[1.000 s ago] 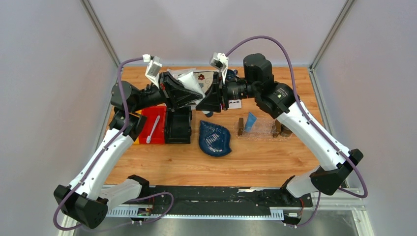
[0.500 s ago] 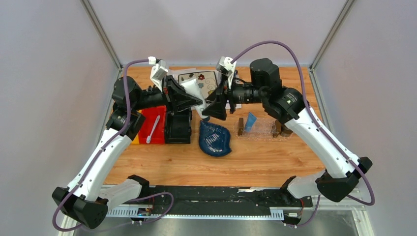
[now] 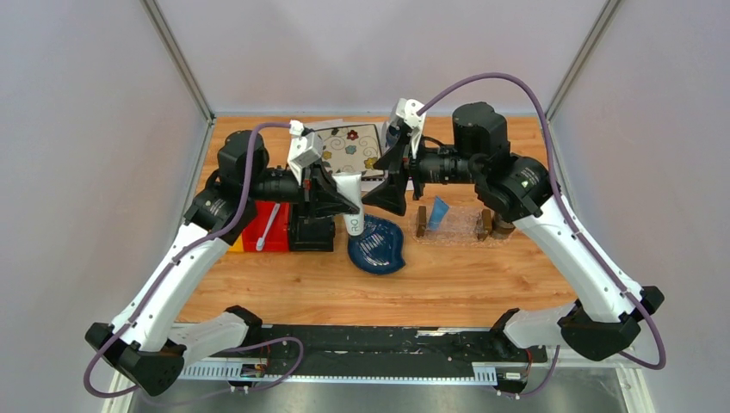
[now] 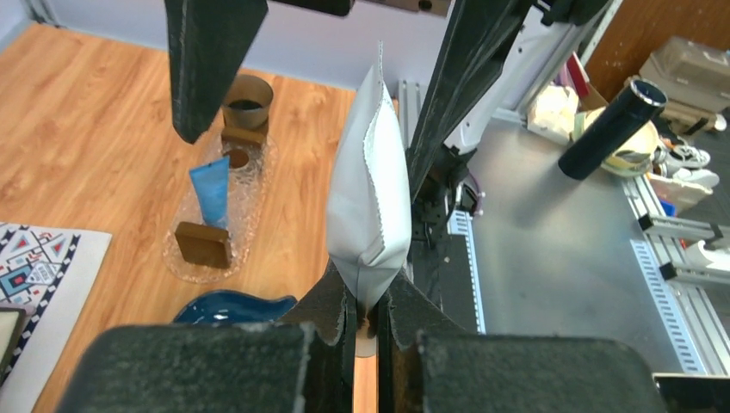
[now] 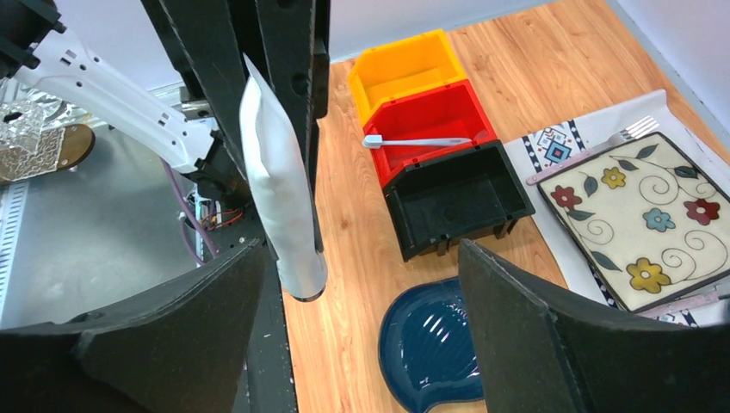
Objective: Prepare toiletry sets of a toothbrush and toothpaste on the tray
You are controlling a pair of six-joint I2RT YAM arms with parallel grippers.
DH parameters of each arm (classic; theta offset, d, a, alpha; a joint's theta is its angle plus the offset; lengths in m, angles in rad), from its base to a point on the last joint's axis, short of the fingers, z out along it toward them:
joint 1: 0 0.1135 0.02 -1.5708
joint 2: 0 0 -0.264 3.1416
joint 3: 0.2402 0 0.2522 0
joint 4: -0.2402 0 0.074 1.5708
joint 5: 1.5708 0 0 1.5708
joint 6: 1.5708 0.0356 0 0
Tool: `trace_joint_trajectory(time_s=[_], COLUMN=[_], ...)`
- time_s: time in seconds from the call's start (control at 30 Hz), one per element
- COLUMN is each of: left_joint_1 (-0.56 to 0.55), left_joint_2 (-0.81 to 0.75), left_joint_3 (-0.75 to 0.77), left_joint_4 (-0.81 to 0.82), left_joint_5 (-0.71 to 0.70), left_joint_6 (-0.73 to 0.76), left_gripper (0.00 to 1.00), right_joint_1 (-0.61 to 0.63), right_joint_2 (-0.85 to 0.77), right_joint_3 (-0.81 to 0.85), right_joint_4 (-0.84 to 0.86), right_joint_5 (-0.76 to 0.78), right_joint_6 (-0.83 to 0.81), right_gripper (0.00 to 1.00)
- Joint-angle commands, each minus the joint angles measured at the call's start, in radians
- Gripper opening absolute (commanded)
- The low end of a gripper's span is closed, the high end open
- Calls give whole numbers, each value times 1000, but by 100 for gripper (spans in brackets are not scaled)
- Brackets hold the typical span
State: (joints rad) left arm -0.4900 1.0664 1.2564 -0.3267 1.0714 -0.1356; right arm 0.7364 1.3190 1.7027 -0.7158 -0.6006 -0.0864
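Observation:
A white-grey toothpaste tube (image 3: 353, 206) hangs in the air over the blue dish's far edge. My left gripper (image 3: 343, 203) is shut on it near its cap end (image 4: 366, 303). My right gripper (image 3: 380, 186) stands open just right of the tube, its fingers apart from it (image 5: 361, 331). A light blue toothpaste tube (image 3: 439, 212) lies in the clear tray (image 3: 460, 227), between the brown wooden blocks (image 4: 203, 244). The pale toothbrush (image 3: 269, 225) rests in the red bin (image 5: 435, 110).
A black bin (image 3: 312, 228) sits beside the red one, and a yellow bin (image 5: 405, 62) stands beyond it. A dark blue leaf-shaped dish (image 3: 376, 243) lies below the grippers. At the back are a flowered plate (image 3: 351, 146) on a placemat and a fork (image 5: 594, 151).
One second ago both grippers were on the white-grey tube. The right gripper has since opened and let go. Both arms have shifted right and nearer, and the left carries the tube.

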Motion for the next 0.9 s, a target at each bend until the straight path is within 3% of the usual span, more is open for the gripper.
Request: trace_joint_trajectory(time_s=[0.0, 0.3, 0.5, 0.87], left_joint_1=[-21, -58, -67, -74], left_joint_2=[17, 46, 56, 60], left_joint_3=[60, 58, 69, 74], left_joint_4=[-132, -173, -181, -196], left_joint_5=[1, -28, -25, -28], left_joint_6=[166, 222, 226, 237], left_gripper=[0, 0, 0, 0], right_joint_1=[3, 12, 20, 44], right_joint_2=[11, 28, 45, 82], right_joint_3=[48, 40, 25, 40], right_joint_4=[7, 10, 18, 10], right_joint_5=[-54, -94, -108, -128], right_joint_6=[5, 10, 11, 10], right_gripper=[86, 86, 79, 52])
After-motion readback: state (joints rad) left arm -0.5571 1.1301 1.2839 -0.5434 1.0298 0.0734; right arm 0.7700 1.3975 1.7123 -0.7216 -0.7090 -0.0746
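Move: The left gripper holds the white toothpaste upright, its middle about 2 cm above and 1 cm right of the pads; the open right gripper waits some 6 cm right, 2 ahead, 3 up. From the right gripper the toothpaste is about 5 cm left, 2 back, 1 lower. About 35 cm below that gripper stand the blue dish, 5 ahead, and the blue toothpaste, 12 ahead and 16 right. Bring the left gripper down about 4 cm and slightly right, keeping its pinch on the lower part of the white toothpaste, then hold it there. Ease the right gripper some 2.5 cm left, sinking and drawing back a little as it swings slightly counter-clockwise, until its fingers flank the tube's upper part, and partly close them around it. ##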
